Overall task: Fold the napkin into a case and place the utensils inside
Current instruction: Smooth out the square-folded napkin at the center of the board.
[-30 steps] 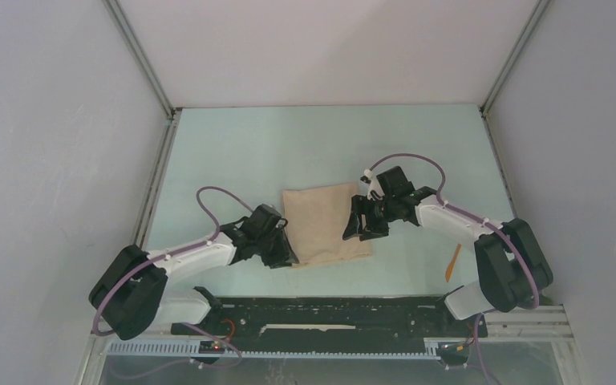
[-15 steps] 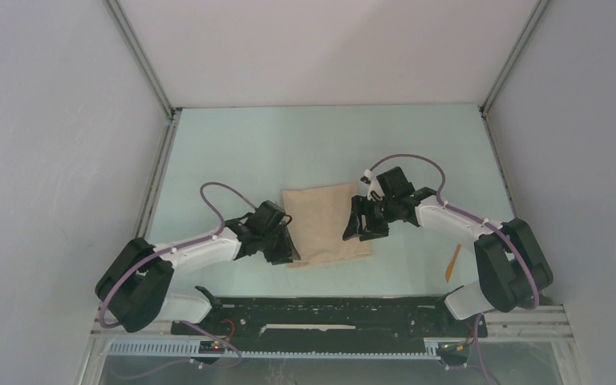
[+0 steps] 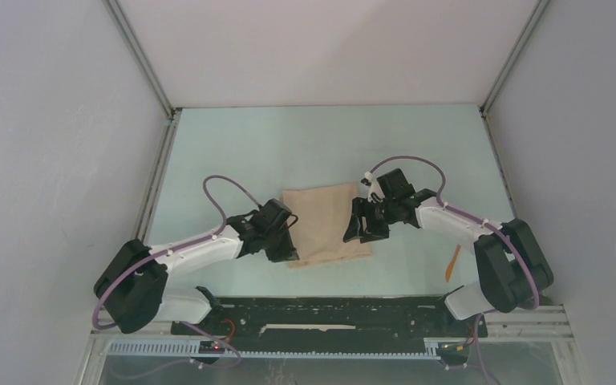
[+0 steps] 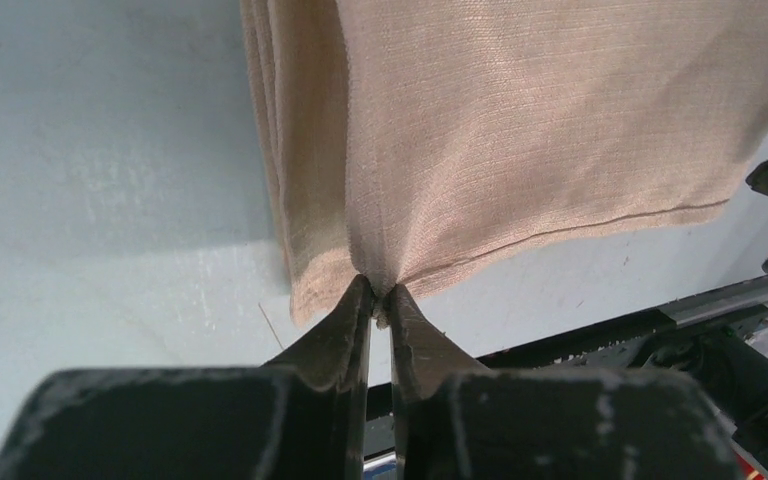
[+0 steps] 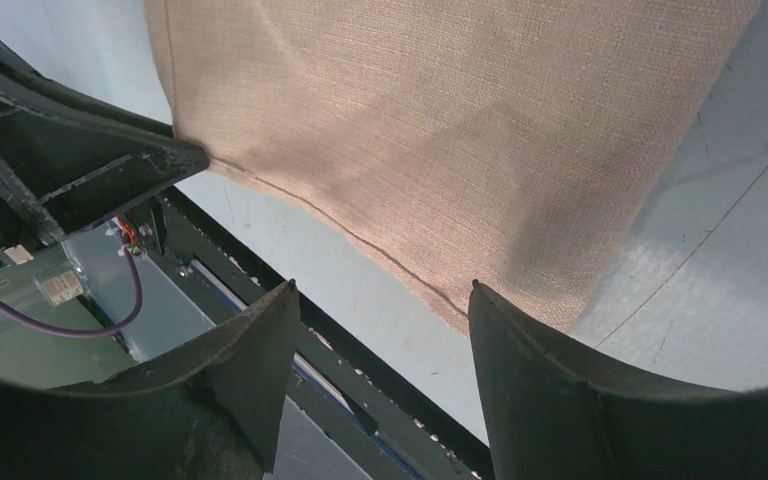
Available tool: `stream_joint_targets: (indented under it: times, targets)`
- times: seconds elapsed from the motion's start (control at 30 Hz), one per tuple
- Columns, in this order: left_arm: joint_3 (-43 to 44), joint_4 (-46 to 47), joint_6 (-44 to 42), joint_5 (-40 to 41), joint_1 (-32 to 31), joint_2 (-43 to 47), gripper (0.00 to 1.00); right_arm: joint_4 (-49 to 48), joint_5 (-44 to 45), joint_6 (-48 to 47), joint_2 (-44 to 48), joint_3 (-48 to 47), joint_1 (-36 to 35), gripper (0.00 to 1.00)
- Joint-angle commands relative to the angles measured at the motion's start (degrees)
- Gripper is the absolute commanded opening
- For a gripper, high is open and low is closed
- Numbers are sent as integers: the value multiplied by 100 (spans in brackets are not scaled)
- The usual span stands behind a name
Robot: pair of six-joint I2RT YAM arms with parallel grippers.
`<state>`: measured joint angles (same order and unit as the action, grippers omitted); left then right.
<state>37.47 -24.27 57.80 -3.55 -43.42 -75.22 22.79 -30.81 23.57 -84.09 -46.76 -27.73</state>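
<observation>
The beige-tan napkin (image 3: pixel 325 220) lies folded in a rectangle of several layers at the table's middle. My left gripper (image 3: pixel 287 250) sits at its near-left corner. In the left wrist view its tips (image 4: pixel 380 295) are shut on the top layer of the napkin (image 4: pixel 520 130), pinching it up into a small peak. My right gripper (image 3: pixel 361 233) hovers at the cloth's right edge, open, with nothing between its fingers (image 5: pixel 382 287) and the napkin (image 5: pixel 440 130) under it. One orange-brown utensil (image 3: pixel 452 262) lies on the table by the right arm's base.
A black rail (image 3: pixel 329 309) runs along the table's near edge just in front of the napkin's near hem. Grey walls close in the left, right and back sides. The left gripper's dark finger (image 5: pixel 90 165) shows in the right wrist view beside the cloth.
The left gripper slid a little toward the napkin's near-left corner and its jaws closed onto the cloth. The right arm has not moved.
</observation>
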Motion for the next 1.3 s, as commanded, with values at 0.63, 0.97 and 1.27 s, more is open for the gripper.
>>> stream_joint_targets:
  times: [0.63, 0.97, 1.27]
  targets:
    - [-505, 132, 30, -159, -74, 269, 19, -461, 39, 235, -569, 2, 56, 71]
    - [-504, -304, -403, 120, -73, 1229, 44, -263, 222, 90, -652, 1, 98, 70]
    - [-425, -643, -590, 302, -32, 1412, 58, -170, 0, 127, -279, -105, -114, 71]
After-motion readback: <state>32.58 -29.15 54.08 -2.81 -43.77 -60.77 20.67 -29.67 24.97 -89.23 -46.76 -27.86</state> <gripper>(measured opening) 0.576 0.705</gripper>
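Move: My left fingers already pinch the napkin's top near-left corner barely 2 cm off the board; the corner of the lower layers it should cover lies about 2 cm back, 2 cm left and 2 cm below. The napkin's middle is some 8 cm ahead and 7 cm right. From my open right hand, the napkin's near-right corner lies roughly 4 cm back, 3 cm right and 4 cm below, its middle about 4 cm ahead and 7 cm left. I draw the pinched corner back and left about 2 cm with a slight lift, then lower it onto the lower layers' corner, open my left fingers to let go and rise some 3.5 cm. Meanwhile my right hand, fingers kept open, sinks about 4 cm towards the napkin's near-right part and comes partway back up. ##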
